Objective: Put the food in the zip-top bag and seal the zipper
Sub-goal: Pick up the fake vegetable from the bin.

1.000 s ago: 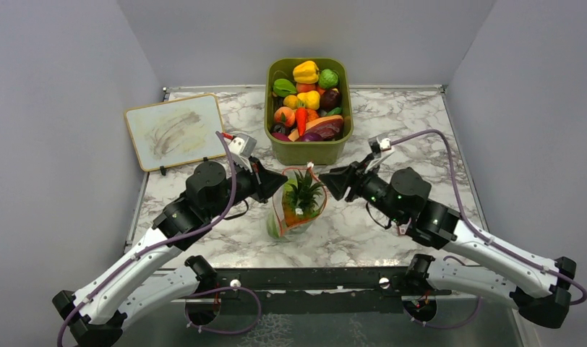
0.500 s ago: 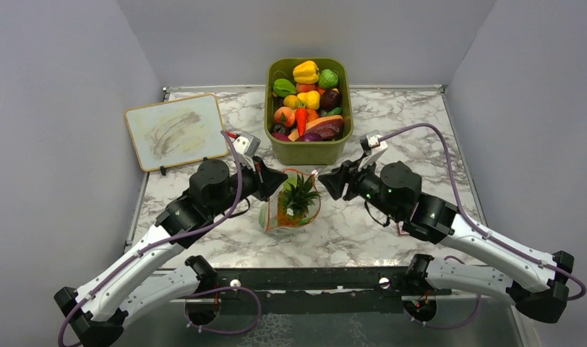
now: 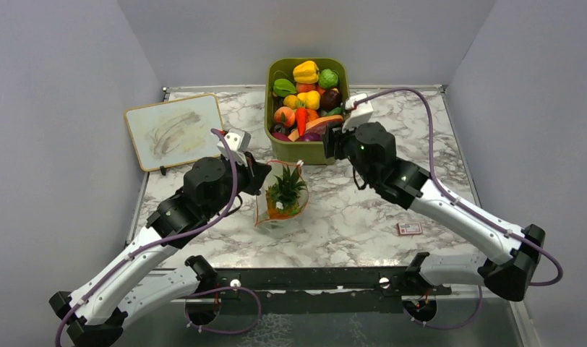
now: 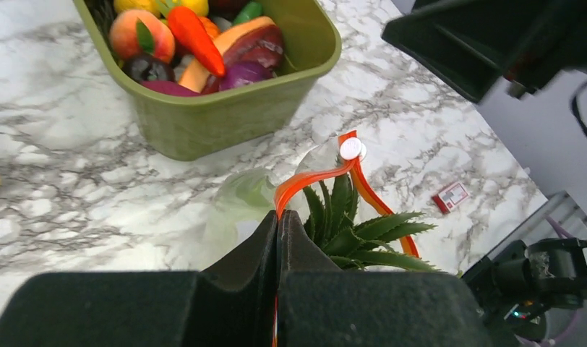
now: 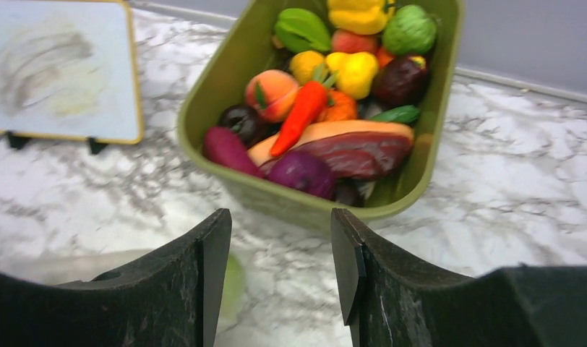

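Note:
The clear zip-top bag (image 3: 279,206) stands on the marble in front of the bin. My left gripper (image 3: 259,174) is shut on the left end of its mouth. The left wrist view shows that gripper (image 4: 280,218) pinching the orange-red zipper (image 4: 314,180), which loops open around spiky green leaves (image 4: 357,233). Inside the bag is food: an orange bumpy fruit with a leafy top (image 3: 285,194) and a pale green ball (image 4: 246,192) seen through the plastic. My right gripper (image 3: 330,144) hovers by the bin's front right corner. Its jaws (image 5: 280,242) are open and empty.
An olive-green bin (image 3: 276,148) full of toy produce stands behind the bag, its rim (image 5: 204,97) close ahead of the right gripper. A small whiteboard (image 3: 175,130) leans at the back left. A small red card (image 3: 409,228) lies on the marble at the right.
The right gripper has left the bag's right edge, opened wider and moved back toward the bin. The left gripper has drawn the bag slightly left and back, still holding it.

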`<state>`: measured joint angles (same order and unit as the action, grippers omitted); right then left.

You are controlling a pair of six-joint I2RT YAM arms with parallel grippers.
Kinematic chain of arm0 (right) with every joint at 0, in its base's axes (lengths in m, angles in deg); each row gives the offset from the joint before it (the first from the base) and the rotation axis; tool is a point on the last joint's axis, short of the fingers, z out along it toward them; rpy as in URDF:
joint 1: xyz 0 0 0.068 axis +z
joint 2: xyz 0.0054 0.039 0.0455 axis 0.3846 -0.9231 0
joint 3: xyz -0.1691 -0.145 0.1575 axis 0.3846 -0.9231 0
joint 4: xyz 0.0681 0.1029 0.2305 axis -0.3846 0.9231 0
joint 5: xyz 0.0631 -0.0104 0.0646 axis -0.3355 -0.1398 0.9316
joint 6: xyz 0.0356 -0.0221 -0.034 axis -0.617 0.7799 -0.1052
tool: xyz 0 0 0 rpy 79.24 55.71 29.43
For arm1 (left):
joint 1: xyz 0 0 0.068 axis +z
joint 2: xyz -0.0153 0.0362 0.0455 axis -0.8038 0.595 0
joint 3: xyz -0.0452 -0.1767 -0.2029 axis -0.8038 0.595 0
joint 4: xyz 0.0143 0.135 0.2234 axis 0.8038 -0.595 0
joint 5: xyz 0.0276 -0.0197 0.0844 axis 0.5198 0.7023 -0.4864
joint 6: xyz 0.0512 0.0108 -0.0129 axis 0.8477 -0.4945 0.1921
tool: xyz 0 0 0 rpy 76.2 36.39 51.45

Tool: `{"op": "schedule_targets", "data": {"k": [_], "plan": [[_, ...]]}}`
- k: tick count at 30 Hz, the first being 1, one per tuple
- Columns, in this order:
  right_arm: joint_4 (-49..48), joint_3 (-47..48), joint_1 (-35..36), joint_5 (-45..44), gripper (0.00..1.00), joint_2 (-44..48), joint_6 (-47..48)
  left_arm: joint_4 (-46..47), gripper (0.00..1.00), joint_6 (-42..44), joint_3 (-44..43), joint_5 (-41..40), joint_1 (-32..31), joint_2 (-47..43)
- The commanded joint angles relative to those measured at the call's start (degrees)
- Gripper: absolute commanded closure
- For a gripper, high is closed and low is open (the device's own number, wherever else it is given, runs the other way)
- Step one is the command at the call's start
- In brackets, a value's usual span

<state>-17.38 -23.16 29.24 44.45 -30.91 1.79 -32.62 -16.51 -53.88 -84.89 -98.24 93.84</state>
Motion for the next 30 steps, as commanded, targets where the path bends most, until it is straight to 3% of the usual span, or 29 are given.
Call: {"op": "schedule_targets", "data": {"k": [1,16,23,30], "plan": [[-3.33,5.59,-5.62,5.52,0.47,-5.39,5.50,-0.78,1.00,4.19,-6.07,-6.11,-0.16,-1.45],[-5.94,25.45,-16.33,24.32,0.45,-37.66,2.65,-1.67,1.00,8.92,-6.92,-9.77,-0.16,-3.74],[-4.49,34.73,-18.22,26.81,0.48,-48.43,1.82,-1.79,1.00,7.82,-4.59,-9.11,-0.16,-6.91],[5.88,49.94,-19.23,22.47,0.42,-58.97,1.98,-3.05,1.00,7.27,-4.37,-7.74,-0.16,-7.46]]}}
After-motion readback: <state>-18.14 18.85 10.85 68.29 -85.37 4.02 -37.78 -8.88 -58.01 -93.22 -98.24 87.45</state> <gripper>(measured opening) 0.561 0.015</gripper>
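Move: I have my empty right hand short of the green bin. The green starfruit near its back left lies about 36 cm ahead, 13 cm to the left and 19 cm below. The yellow pepper is some 40 cm ahead and 7 cm left, the peach about 27 cm ahead and 13 cm left, and the red carrot 26 cm ahead and 8 cm left, all 16 to 20 cm below. From my left hand, the starfruit is roughly 43 cm ahead, 5 cm right and 18 cm below. I sweep my right hand forward over the bin's front rim, some 22 cm, bearing left and sinking about 12 cm before levelling off. It heads towards the starfruit side, fingers still half open and tipping a little further down, touching nothing yet. Meanwhile my left hand keeps its pinch on the bag's orange-edged mouth, lifting about 4 cm and drawing it about 5 cm left. ##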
